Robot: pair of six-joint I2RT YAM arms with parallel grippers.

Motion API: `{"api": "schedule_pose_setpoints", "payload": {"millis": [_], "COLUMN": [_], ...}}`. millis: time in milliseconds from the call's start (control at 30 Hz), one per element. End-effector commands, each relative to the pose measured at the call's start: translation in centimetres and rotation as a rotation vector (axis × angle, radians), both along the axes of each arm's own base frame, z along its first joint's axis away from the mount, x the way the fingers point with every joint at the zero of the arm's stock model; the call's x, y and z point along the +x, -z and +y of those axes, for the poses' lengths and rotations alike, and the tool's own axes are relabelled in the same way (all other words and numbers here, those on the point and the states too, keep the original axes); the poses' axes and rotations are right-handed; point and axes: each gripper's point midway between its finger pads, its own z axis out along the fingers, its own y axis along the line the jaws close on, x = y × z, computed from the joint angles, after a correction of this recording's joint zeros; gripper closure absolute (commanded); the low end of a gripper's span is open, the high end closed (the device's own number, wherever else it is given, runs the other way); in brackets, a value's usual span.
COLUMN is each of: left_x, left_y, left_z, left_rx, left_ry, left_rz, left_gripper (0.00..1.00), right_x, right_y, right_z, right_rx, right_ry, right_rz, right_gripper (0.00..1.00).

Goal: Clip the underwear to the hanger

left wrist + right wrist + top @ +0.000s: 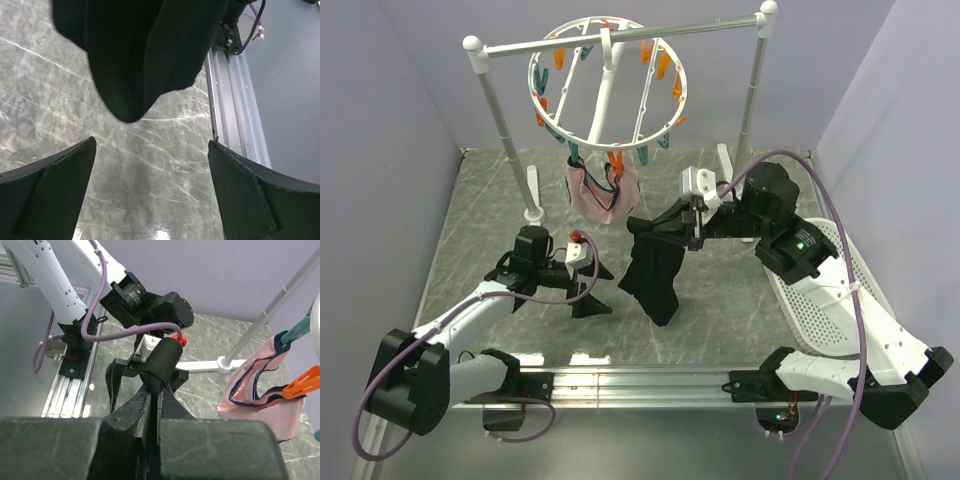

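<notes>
The black underwear (656, 272) hangs as a bunched strip above the table, its top pinched in my right gripper (646, 226), which is shut on it. In the right wrist view the fabric (163, 361) bulges out past the closed gripper (156, 396). My left gripper (598, 288) stands open just left of the hanging cloth, low over the table. Seen from the left wrist, the underwear's lower end (135, 55) dangles beyond the spread gripper (152, 192), apart from both fingers (55, 192). The round white hanger (608, 85) with orange and teal pins hangs from the rail behind.
A pink garment (603, 192) is clipped under the hanger's near rim, held by an orange pin (301, 383). The white-and-silver rail stand (620, 37) spans the back of the table. A white perforated tray (820, 305) lies under my right arm. A metal rail (235, 100) edges the table.
</notes>
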Motion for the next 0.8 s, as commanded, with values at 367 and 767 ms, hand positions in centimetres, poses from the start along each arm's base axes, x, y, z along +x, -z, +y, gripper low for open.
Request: {"api": "schedule_pose_setpoints", "payload": {"millis": [367,767], "left_x": [-0.9,-1.5], "left_y": [-2.7,-4.7], "left_z": [-1.7,-3.5], "left_rx": [-0.095,-0.159], "left_ry": [0.09,0.054], "left_rz": [0.082,0.172], "left_gripper": [0.14,0.36], "right_x": [-1.0,-0.7], "right_y": [-3.8,-5.2], "right_z": [0.4,0.5], "right_rx": [0.093,0.141], "right_ry": [-0.019,0.005], "right_rz": [-0.114,-0.104], "right_gripper": [1.0,1.0]}}
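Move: The black underwear hangs from the closed right fingers, its middle about 14 cm below that hand, some 3 cm to its right and 2 cm back. From the open left hand the middle is roughly 10 cm to the right, 12 cm up and 2 cm back, while its nearest lower corner is only about 5 cm right and 2 cm up, straight across. The clipped pink underwear hangs about 14 cm ahead of the left hand, level sideways, 20 cm higher. The underwear's hanging lower end is what the left hand goes in for: after barely shifting, the hand slides about 3 cm to the right, with some 2 cm back and 2.5 cm up, and rolls about 10 degrees, forward side down. Its wide fingers begin to close around the cloth but stay well open. The right hand keeps its pinch on the top and rises about 2 cm. ##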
